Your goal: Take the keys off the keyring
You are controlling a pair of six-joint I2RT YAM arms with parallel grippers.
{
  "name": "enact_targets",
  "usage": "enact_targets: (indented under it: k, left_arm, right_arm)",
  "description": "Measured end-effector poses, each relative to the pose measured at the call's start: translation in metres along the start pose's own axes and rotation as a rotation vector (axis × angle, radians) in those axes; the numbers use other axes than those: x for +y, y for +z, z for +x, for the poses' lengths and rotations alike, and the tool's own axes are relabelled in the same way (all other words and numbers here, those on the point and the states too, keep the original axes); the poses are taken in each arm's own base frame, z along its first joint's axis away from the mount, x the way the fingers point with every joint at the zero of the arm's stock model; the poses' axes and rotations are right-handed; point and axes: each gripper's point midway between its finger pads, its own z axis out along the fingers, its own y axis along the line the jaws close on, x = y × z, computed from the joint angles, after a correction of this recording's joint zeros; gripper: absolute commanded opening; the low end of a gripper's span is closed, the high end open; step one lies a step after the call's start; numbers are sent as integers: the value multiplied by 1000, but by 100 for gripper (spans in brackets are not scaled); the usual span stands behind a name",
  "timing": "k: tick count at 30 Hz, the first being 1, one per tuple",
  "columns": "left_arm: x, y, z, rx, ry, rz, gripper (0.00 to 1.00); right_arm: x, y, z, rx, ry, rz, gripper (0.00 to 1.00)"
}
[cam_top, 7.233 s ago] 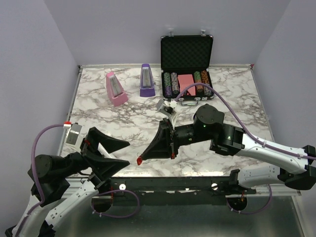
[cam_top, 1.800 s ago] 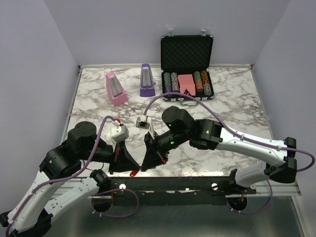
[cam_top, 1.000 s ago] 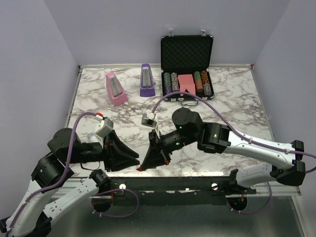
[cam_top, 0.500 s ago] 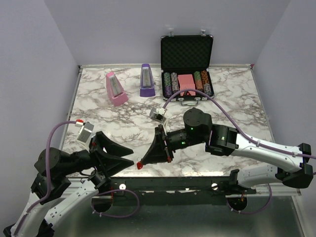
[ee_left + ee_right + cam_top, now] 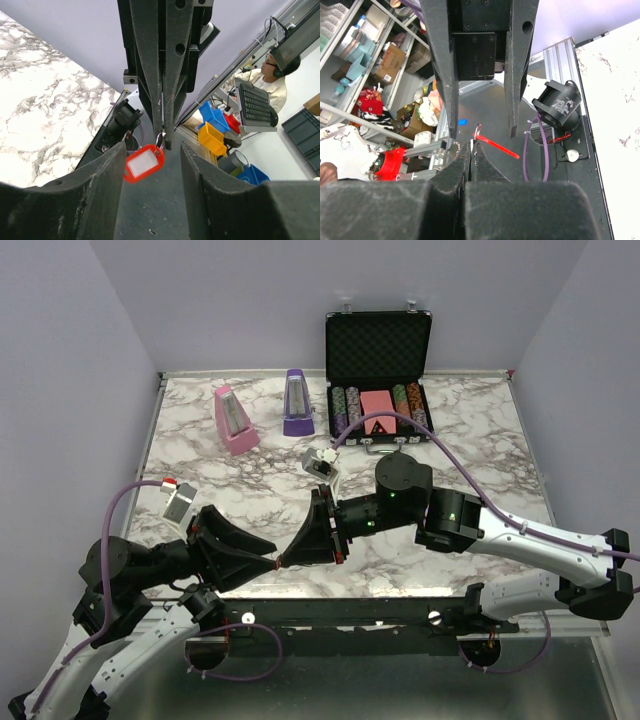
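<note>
The keyring hangs over the table's near edge: a red tag point(image 5: 144, 163) with a white label on a thin metal ring point(image 5: 160, 141). My right gripper point(image 5: 471, 146) is shut on that ring, and the tag point(image 5: 498, 145) shows edge-on just beyond its tips. In the top view it point(image 5: 285, 562) points left and down. My left gripper point(image 5: 152, 150) is half open, its fingers point(image 5: 107, 175) standing either side of the tag without touching it. From above, it point(image 5: 270, 556) meets the right gripper tip to tip. No keys can be made out; only a sliver of metal shows between the right jaws.
At the back stand an open black case point(image 5: 378, 345) of poker chips with a pink card block, a pink metronome point(image 5: 234, 420) and a purple metronome point(image 5: 297, 402). The grippers meet at the marble table's front edge point(image 5: 300, 592), above the metal frame.
My left gripper backed off and was wide open half a second ago, and is now closing. It has since moved right again, bringing its jaws round the red tag. The right gripper has stayed shut, shifting only slightly.
</note>
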Motion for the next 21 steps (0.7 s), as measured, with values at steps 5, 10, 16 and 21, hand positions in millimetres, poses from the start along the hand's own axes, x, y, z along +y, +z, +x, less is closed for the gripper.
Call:
enact_targets:
  k: [5,10,16,21]
  left_arm:
    - [1,1,1,7,-4,-2,49]
    - [0,1,2,10,-4,1,41]
    - [0,0,3,18,-6,4,33]
    - [-1,-1,4,23,-8,4,29]
  right_arm:
    - [1,0,-1,-2,-2,-1,1]
    - [0,1,0,1,0,0,1]
    - [-1,2,0,2,1,1,1]
    - [-2,2,0,2,2,4,1]
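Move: The red tag hangs about 2 cm below the left hand point, some 1 cm back and 1 cm to its right. The ring, which the right fingers hold, is about 1 cm above the left hand point, level with it front to back and about 1 cm to its right. From the right hand the tag's middle lies roughly 3 cm below and 1 cm to the left. Hold the left gripper where it is, pointing right at the right fingertips, and narrow its fingers around the ring end of the tag, from a bit over half open to about a third. Let the lower, forward finger push the tag back as they close. Keep the right fingers shut on the ring, staying put. ##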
